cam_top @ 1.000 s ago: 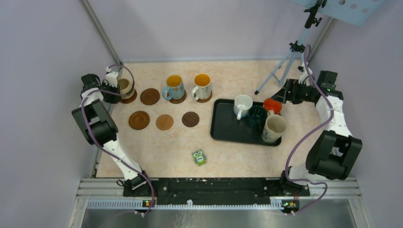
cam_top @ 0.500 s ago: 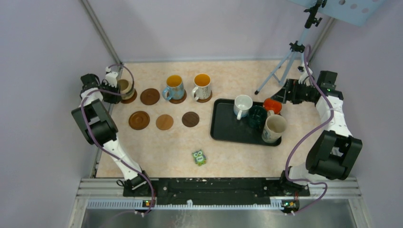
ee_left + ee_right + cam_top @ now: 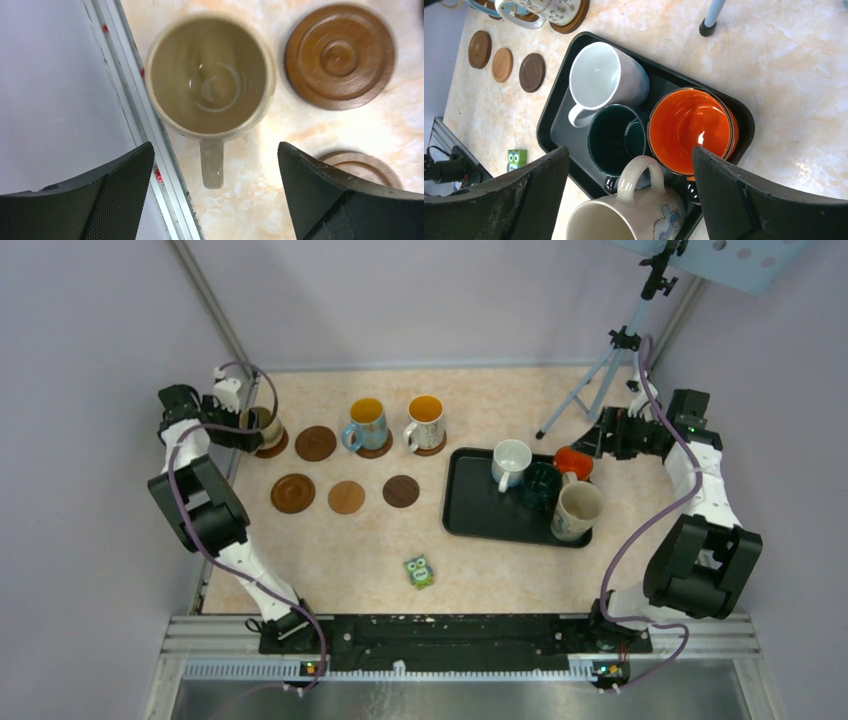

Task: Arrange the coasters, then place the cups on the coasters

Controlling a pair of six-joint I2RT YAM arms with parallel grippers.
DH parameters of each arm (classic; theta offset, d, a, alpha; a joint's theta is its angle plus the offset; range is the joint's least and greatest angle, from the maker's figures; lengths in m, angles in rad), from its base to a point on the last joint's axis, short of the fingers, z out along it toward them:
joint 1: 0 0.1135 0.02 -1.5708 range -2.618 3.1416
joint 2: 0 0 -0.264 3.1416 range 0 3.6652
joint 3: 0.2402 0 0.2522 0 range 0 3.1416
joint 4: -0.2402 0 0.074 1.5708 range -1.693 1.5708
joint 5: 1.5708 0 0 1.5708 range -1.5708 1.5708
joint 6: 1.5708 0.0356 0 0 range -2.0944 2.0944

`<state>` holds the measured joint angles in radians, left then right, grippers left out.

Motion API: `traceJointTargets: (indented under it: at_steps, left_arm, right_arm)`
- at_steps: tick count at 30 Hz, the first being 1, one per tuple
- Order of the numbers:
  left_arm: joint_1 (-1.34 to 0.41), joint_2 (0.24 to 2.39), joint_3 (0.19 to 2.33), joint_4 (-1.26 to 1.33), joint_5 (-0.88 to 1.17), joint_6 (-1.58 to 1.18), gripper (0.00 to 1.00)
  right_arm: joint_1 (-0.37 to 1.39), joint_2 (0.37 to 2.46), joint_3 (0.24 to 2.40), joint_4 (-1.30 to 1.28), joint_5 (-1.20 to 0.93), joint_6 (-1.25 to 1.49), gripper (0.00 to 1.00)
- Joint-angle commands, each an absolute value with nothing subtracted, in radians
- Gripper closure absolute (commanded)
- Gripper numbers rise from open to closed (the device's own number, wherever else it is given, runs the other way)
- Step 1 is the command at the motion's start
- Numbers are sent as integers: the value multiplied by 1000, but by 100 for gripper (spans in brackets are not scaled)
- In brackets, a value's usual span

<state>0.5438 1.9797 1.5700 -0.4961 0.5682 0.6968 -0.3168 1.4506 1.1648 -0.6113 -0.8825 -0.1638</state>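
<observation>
A beige cup (image 3: 262,426) stands at the far left on a brown coaster (image 3: 273,448). My left gripper (image 3: 243,428) is open just left of it. In the left wrist view the beige cup (image 3: 210,75) has its handle pointing between my spread fingers, untouched by my left gripper (image 3: 214,152). A blue-handled cup (image 3: 366,424) and a cream cup (image 3: 425,422) sit on coasters. Several coasters lie bare, one (image 3: 316,443) beside the beige cup. A white cup (image 3: 604,75), a dark green cup (image 3: 616,137), an orange cup (image 3: 689,130) and a cream cup (image 3: 624,215) fill the black tray (image 3: 559,130). My right gripper (image 3: 627,152) hangs open above them.
A small green owl figure (image 3: 419,571) stands at the front middle. A tripod (image 3: 600,370) is at the back right, one foot near the tray (image 3: 470,510). An aluminium rail (image 3: 145,130) runs along the left edge beside the beige cup.
My left gripper has opened, let go of the beige cup's handle and risen a little. The right arm has not moved.
</observation>
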Motion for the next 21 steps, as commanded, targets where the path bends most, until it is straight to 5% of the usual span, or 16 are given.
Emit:
traceJointTargets:
  at_steps: [1,21]
  left_arm:
    - [545,1819,1627,-513,686,657,1]
    - [207,1399,1373,-550,751,519,1]
  right_arm:
    - [-307,1425,1202,-620,-825,-199,9]
    - [-92,1565,1316,-903,-550,-382,9]
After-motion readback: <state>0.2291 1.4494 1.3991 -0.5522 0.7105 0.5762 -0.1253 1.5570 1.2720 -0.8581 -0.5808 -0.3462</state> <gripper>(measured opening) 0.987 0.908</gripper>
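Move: The tall cream mug on the tray is some 8 cm back of the right gripper, 3 cm left and 10 cm lower; the orange cup is 5 cm ahead and 1 cm left, the green cup level and 9 cm left. From the left gripper, the white mug is about 69 cm right, 6 cm back; the beige cup 5 cm ahead, 2 cm right; its neighbouring empty coaster 16 cm right, 4 cm ahead. Bring the open left gripper up off the beige cup about 16 cm, then sweep it some 20 cm right, past the empty coaster towards the tray, easing back 5 cm, fingers tipping up and turning clockwise. Meanwhile sink the open right gripper about 5 cm with a slight shift left, rolling its left side down, over the cream mug's handle. ##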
